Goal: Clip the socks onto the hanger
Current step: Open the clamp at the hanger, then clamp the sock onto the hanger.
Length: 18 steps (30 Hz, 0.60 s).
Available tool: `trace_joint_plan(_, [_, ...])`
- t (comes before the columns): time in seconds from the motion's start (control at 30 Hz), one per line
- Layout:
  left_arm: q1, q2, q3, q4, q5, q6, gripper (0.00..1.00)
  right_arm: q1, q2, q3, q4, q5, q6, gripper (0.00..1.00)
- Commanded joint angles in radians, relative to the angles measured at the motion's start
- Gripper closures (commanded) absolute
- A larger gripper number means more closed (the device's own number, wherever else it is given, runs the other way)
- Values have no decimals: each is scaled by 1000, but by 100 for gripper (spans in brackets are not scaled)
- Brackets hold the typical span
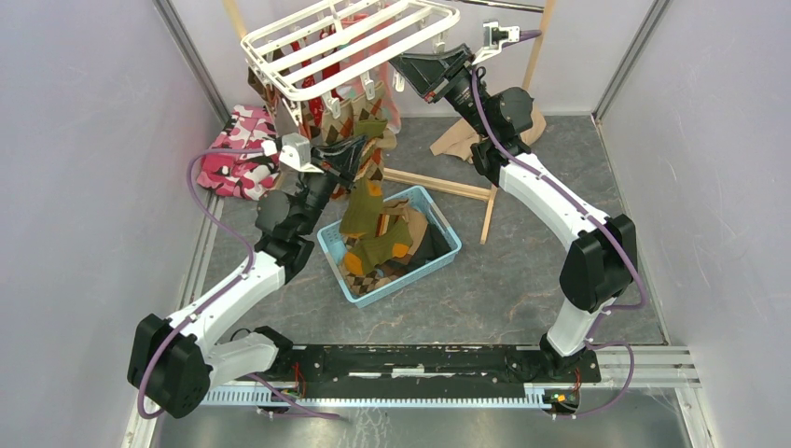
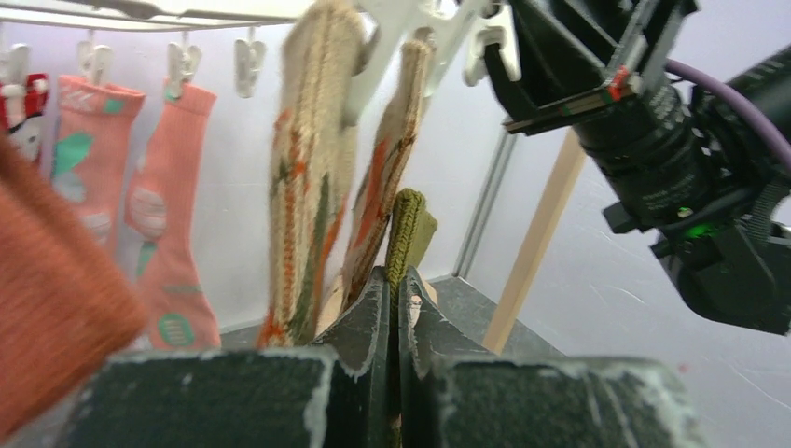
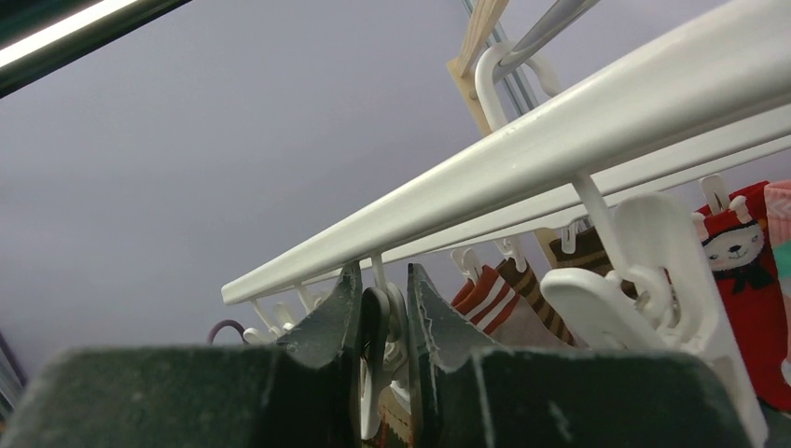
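My left gripper (image 1: 359, 147) is shut on the cuff of an olive green sock (image 1: 366, 210) that hangs in the air above the blue basket (image 1: 442, 222). In the left wrist view the cuff (image 2: 411, 219) sticks up between the closed fingertips of the left gripper (image 2: 398, 282), just below the white hanger (image 2: 233, 11). My right gripper (image 1: 404, 67) is at the hanger's (image 1: 350, 42) right side. Its jaws press a dangling white clip (image 3: 377, 317) from both sides under the hanger bar (image 3: 560, 140). Argyle socks (image 2: 308, 187), pink socks (image 2: 93, 159) and a red sock (image 3: 746, 271) hang clipped.
The basket holds more socks (image 1: 378, 252). A pink camouflage garment (image 1: 238, 154) lies at the left wall. A wooden pole rack (image 1: 438, 184) and a beige cloth (image 1: 457, 140) stand behind the basket. My right arm's wrist (image 2: 672, 159) is close on the right in the left wrist view.
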Motion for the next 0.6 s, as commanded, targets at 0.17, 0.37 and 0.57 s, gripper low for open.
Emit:
trace_joint_plan(0.17, [6, 3, 135, 16, 166, -132, 98, -5, -14, 33, 8, -15, 15, 95])
trace_joint_plan(0.37, [5, 45, 225, -67, 150, -196, 98, -4, -15, 26, 18, -21, 23, 95])
trace_joint_plan(0.57, [6, 85, 272, -123, 134, -211, 98, -4, -14, 26, 25, -25, 32, 95])
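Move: The left hand holds the green sock; the open clamp that the sock goes to lies about 3 cm ahead of that hand, 7 cm to its right and some 13 cm above. The next clamp, with an argyle sock, hangs roughly 1 cm ahead, 1 cm to its right and 12 cm up; an empty clamp is about 9 cm ahead, 14 cm right and 13 cm up. The right hand has the open clamp right at its fingertips. The left hand, still pinching the green sock just below its cuff, lifts it about 6 cm towards the clamp while easing some 3 cm to the right, first drawing back about 2 cm, then coming forward again and sinking a touch at the end as it turns some 10 degrees clockwise, so the cuff points at the clamp. The right hand stays in place beneath the hanger bar and keeps its squeeze on the clamp, holding it open, while the left fingers keep their grip. ##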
